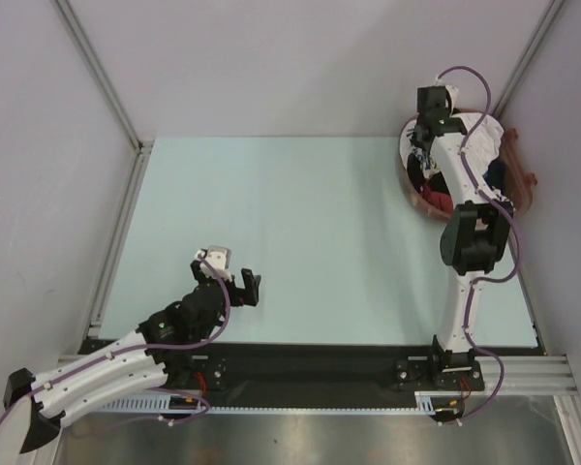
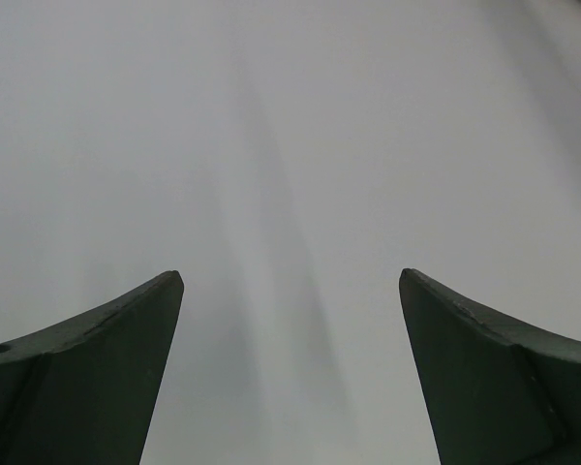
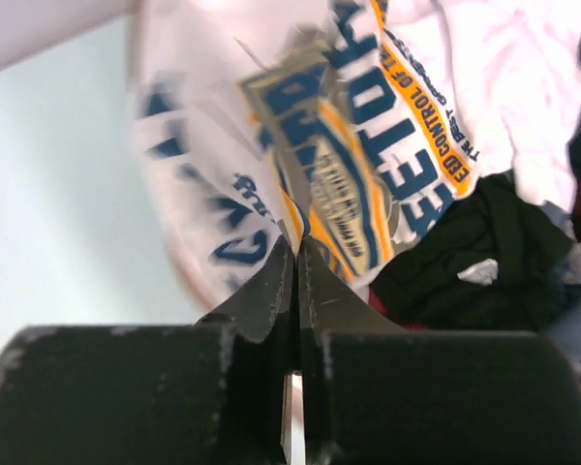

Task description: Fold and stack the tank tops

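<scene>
A white tank top (image 3: 349, 116) printed with blue and orange lettering lies on top of a heap of clothes in a pinkish basket (image 1: 526, 179) at the table's far right. My right gripper (image 3: 297, 240) is shut, pinching a fold of this white cloth at its tips. From above, the right gripper (image 1: 428, 131) reaches over the basket's left side, where the white tank top (image 1: 479, 145) shows. My left gripper (image 1: 247, 288) hovers low over the near left of the table. It is open, with nothing between its fingers (image 2: 126, 349).
Black cloth (image 3: 474, 252) and a bit of red lie under the white top in the basket. The pale blue table (image 1: 300, 223) stretches between the arms. Grey walls and aluminium rails (image 1: 116, 242) close in the left, right and back.
</scene>
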### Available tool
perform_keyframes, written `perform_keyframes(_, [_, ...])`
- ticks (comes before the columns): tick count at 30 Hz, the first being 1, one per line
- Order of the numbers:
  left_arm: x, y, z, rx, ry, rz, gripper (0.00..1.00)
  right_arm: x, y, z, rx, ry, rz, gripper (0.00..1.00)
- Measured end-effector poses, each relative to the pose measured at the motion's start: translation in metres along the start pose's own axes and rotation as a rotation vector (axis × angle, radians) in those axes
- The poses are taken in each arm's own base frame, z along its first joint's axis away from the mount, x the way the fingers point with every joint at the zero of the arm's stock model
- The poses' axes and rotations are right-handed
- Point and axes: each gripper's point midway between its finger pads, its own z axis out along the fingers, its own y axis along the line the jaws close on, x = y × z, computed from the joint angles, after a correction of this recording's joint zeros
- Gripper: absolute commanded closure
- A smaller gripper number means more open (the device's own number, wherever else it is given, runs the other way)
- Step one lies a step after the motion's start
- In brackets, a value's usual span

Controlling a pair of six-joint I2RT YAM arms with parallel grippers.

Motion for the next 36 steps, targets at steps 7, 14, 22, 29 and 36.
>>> perform_keyframes(7, [-0.003,0.0,-0.001,0.005,-0.012,-0.01,0.0,-0.066,0.054,-0.185,-0.115,-0.347,-0.195,1.0])
perform_keyframes(14, [-0.003,0.0,-0.001,0.004,-0.011,-0.016,0.0,-0.12,0.076,-0.47,-0.634,-0.773,-0.107,1.0])
perform_keyframes(22, [-0.013,0.001,-0.008,0.02,-0.051,-0.049,0.0,-0.127,0.04,-0.525,-0.769,-0.84,-0.012,1.0])
perform_keyframes(29, [-0.023,0.006,-0.014,0.014,-0.101,-0.096,0.0,-0.073,0.118,-0.372,-0.772,-0.499,-0.105,0.17])
perform_keyframes(36, [-0.022,0.013,-0.014,-0.022,-0.104,-0.111,0.0,0.089,0.166,-0.248,-0.748,-0.02,-0.241,0.22])
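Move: The white printed tank top is already pinched in the right hand at the left side of the bin. The empty middle of the table, where it goes, is about 33 cm back, 24 cm to the left and some 18 cm below. The bin's middle is roughly 5 cm back and 11 cm right, the striped top some 16 cm back and 17 cm right, both about 8 cm lower. From the left hand, that table spot is about 4 cm ahead, 28 cm right and 12 cm below. Keeping its pinch on the white tank top, the right hand whips it up out of the bin by about 40 cm while swinging some 30 cm back and 20 cm left over the table, the fingers tipping up by about 55 degrees and turning counter-clockwise. It then flings forward and down, opening wide on the way to let go of the cloth, and sinks with the fingers tipping back down until it is above the far, printed end of the top, while the open left hand lifts about 2 cm. ##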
